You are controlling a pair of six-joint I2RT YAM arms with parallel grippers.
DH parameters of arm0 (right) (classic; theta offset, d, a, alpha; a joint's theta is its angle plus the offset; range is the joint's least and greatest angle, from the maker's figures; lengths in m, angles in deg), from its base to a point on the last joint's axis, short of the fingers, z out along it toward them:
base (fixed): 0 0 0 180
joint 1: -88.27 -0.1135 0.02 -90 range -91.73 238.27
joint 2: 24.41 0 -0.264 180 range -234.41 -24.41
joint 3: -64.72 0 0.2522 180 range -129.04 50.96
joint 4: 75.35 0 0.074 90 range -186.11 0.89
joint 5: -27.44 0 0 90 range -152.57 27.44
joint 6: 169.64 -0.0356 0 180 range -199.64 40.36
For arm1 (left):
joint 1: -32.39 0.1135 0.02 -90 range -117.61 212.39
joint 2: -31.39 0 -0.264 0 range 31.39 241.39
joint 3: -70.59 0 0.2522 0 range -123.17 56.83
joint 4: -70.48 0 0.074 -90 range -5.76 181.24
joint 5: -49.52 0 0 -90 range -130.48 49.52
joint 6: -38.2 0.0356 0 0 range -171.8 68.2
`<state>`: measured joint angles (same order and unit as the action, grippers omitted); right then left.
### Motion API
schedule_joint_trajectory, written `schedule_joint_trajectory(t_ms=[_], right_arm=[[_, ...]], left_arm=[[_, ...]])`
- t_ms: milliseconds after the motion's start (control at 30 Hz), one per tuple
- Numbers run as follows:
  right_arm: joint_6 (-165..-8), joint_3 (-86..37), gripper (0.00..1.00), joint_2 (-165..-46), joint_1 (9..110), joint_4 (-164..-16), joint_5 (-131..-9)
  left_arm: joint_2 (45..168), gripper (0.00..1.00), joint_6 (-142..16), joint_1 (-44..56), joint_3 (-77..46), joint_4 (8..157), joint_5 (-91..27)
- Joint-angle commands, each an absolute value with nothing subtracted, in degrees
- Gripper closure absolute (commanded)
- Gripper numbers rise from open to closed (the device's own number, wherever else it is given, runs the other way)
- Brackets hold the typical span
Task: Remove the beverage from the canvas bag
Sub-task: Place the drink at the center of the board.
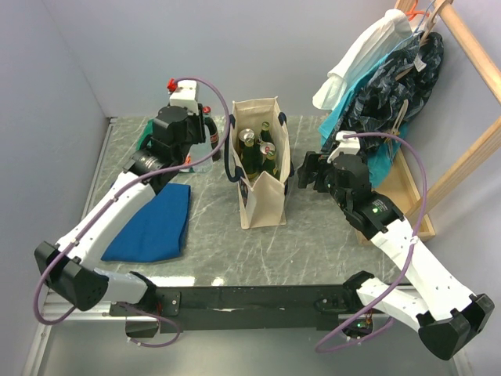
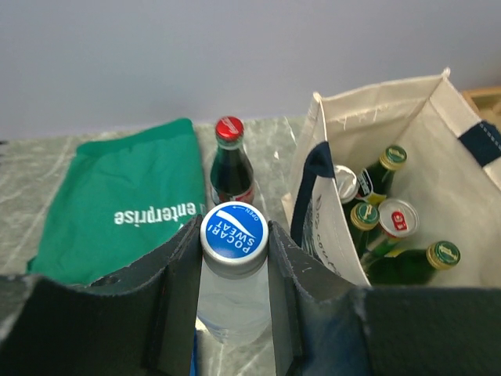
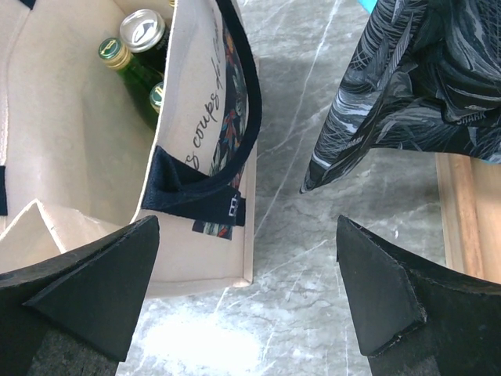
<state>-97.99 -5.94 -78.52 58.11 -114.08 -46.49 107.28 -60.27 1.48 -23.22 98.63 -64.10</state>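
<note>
The cream canvas bag (image 1: 262, 200) stands upright mid-table with navy handles; several green bottles (image 2: 391, 159) and cans (image 2: 397, 217) show inside it. Left of the bag, my left gripper (image 2: 235, 244) is shut on a clear beverage bottle with a blue "Pocari Sweat" cap (image 2: 233, 227), held outside the bag over the table. In the top view that gripper (image 1: 205, 139) hides only part of the bottle. My right gripper (image 1: 301, 174) hangs open and empty just right of the bag's wall (image 3: 203, 235), with bare table between its fingers (image 3: 102, 290).
A red-capped cola bottle (image 2: 230, 166) stands on the table just beyond the held one, beside a folded green cloth (image 2: 117, 204). A blue cloth (image 1: 153, 223) lies front left. Garments (image 1: 391, 70) hang on a wooden rack at the right; a dark patterned one (image 3: 423, 86) hangs near the right gripper.
</note>
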Motion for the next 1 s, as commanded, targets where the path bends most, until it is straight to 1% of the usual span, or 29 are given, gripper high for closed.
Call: schedule_joint_trajectory(t_ms=[0, 200, 333, 967], right_arm=[[-97.3, -5.64, 0.0, -78.64, 58.03, -112.84, -44.81], [-97.04, -5.99, 0.0, -79.17, 58.29, -112.92, -44.81], [-96.95, -6.25, 0.0, -78.73, 58.73, -113.45, -43.85], [-96.07, -7.13, 0.0, -78.81, 60.23, -113.54, -43.4]], left_arm=[[106.88, 0.99, -63.05, 3.82, -24.74, 87.41, -56.93], [109.25, 0.99, -63.84, 5.5, -23.07, 84.6, -53.84], [110.48, 0.99, -63.32, 5.76, -20.87, 79.5, -52.61], [122.96, 0.99, -57.78, 6.03, -21.57, 66.33, -47.43]])
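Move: Hanging upright from the left fingers, the blue-capped drink is bound for the open tabletop between the Coke bottle and the canvas bag, roughly 12 cm ahead, 7 cm to the right and 28 cm below the hand. The Coke bottle stands about 14 cm ahead and 2 cm right; the bag's middle is some 17 cm right and 4 cm ahead, the green cloth 17 cm ahead and 9 cm left. From the right hand the spot is around 22 cm ahead, 25 cm left. Lowering the drink some 10 cm, the left hand also carries it about 7.5 cm forward and 5 cm right, towards the tabletop beside the Coke bottle and in close to the bag's left side. The fingers keep their pinch around the neck just under the cap while the hand swings roughly 10 degrees clockwise. ##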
